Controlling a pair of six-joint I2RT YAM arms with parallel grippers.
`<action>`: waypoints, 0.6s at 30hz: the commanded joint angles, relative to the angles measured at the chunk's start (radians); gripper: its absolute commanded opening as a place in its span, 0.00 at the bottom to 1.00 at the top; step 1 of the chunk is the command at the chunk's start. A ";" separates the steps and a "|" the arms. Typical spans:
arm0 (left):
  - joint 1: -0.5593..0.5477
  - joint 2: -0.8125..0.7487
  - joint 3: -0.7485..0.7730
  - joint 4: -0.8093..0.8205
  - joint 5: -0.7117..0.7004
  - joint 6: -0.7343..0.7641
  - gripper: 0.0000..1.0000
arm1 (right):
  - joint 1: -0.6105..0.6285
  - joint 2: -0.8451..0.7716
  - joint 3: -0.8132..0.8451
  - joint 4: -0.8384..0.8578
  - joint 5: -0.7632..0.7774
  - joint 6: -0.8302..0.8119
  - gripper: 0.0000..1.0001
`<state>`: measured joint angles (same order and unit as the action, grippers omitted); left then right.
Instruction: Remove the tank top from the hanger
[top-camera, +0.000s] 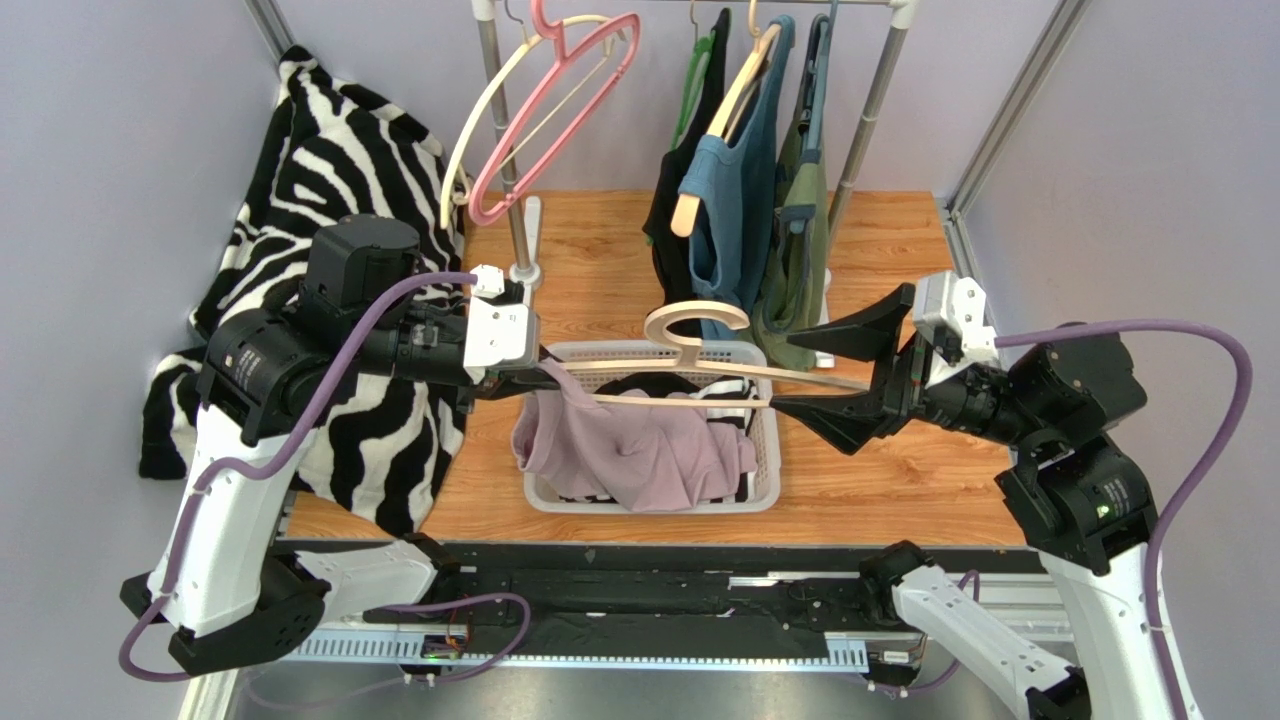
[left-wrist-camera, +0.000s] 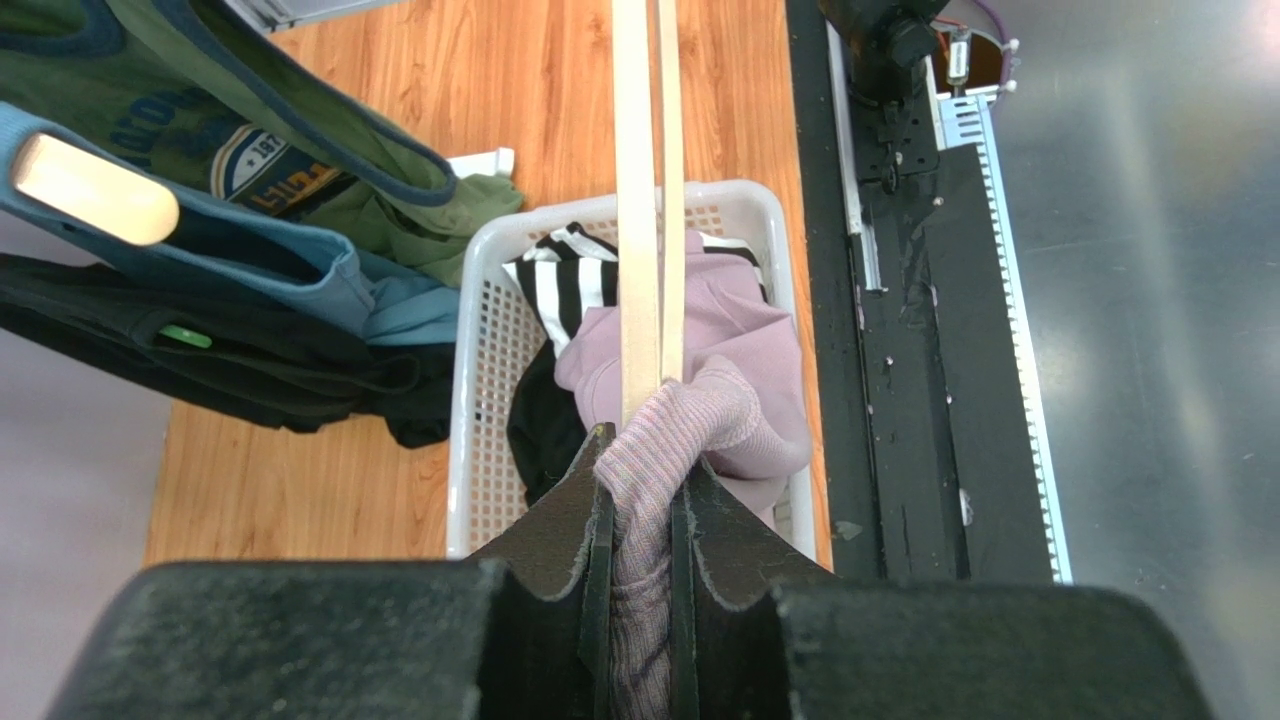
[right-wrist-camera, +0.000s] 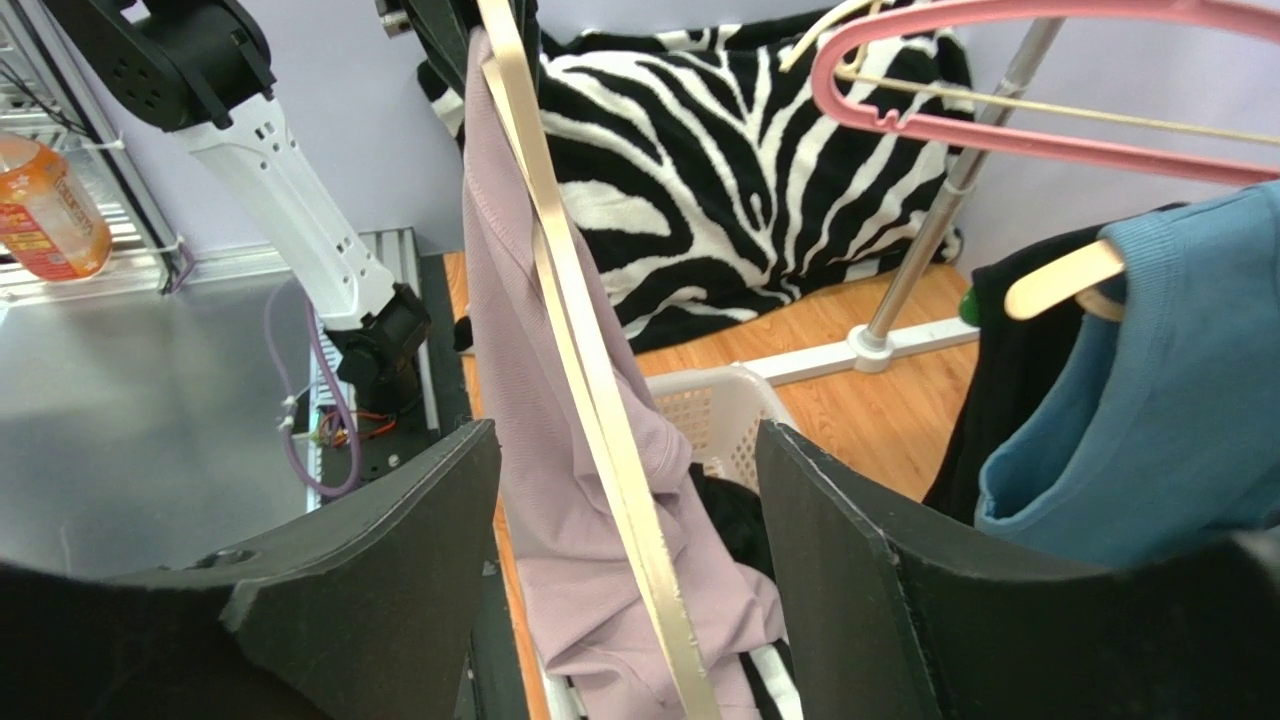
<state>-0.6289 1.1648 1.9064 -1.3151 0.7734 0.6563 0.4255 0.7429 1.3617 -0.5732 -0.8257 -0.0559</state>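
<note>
A lilac ribbed tank top (top-camera: 639, 450) droops from the left end of a pale wooden hanger (top-camera: 703, 360) into a white basket (top-camera: 763, 477). My left gripper (top-camera: 519, 375) is shut on the top's strap at that hanger end. In the left wrist view the fabric (left-wrist-camera: 706, 420) is pinched between the jaws of the left gripper (left-wrist-camera: 643, 503), and the hanger (left-wrist-camera: 649, 180) runs straight away from them. My right gripper (top-camera: 845, 378) is open, one jaw on each side of the hanger's right end. In the right wrist view the hanger bar (right-wrist-camera: 601, 405) and tank top (right-wrist-camera: 534, 450) pass between the jaws of the right gripper (right-wrist-camera: 624, 450) without touching them.
The basket also holds black and striped clothes (left-wrist-camera: 556, 293). A clothes rack (top-camera: 519, 225) behind it carries empty pink and cream hangers (top-camera: 549, 105) and blue, green and black garments (top-camera: 736, 195). A zebra-print blanket (top-camera: 323, 165) hangs at the left. A black rail (top-camera: 661, 593) runs along the near edge.
</note>
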 joint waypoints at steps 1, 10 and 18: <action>-0.008 -0.007 0.056 0.036 0.060 0.005 0.00 | 0.024 0.030 0.019 -0.017 -0.006 -0.022 0.65; -0.008 0.006 0.088 0.053 0.055 -0.004 0.00 | 0.052 0.067 0.016 -0.028 0.052 -0.006 0.01; -0.008 0.036 0.083 0.207 -0.100 -0.093 0.86 | 0.053 -0.008 -0.013 0.029 0.230 -0.002 0.00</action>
<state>-0.6281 1.1870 1.9533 -1.2457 0.7162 0.6216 0.4847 0.7712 1.3563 -0.6128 -0.7906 -0.0662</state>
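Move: The hanger's right arm already lies between the open right fingers, about 2 cm below and 1 cm left of the hand point, level fore and aft; its hook is some 14 cm left and 5 cm farther out. From the right hand, the basket is roughly 19 cm left, 6 cm ahead and 25 cm below, and the blue top about 9 cm left and 20 cm ahead. From the left hand, still pinching cloth and hanger end, that right arm is about 31 cm to the right, level; the tank top's bulk hangs 10 cm right, 3 cm ahead, 20 cm below. Ease the right gripper left and down about 2 cm, with a brief nudge forward, and shut its fingers on the hanger's right arm; then keep the pinch and let the hand drift slightly back to the right. Hold the left gripper's grip until then, raising it a little, then open its fingers partway while carrying it about 2 cm forward and up, loosening its hold on the cloth and hanger end. ##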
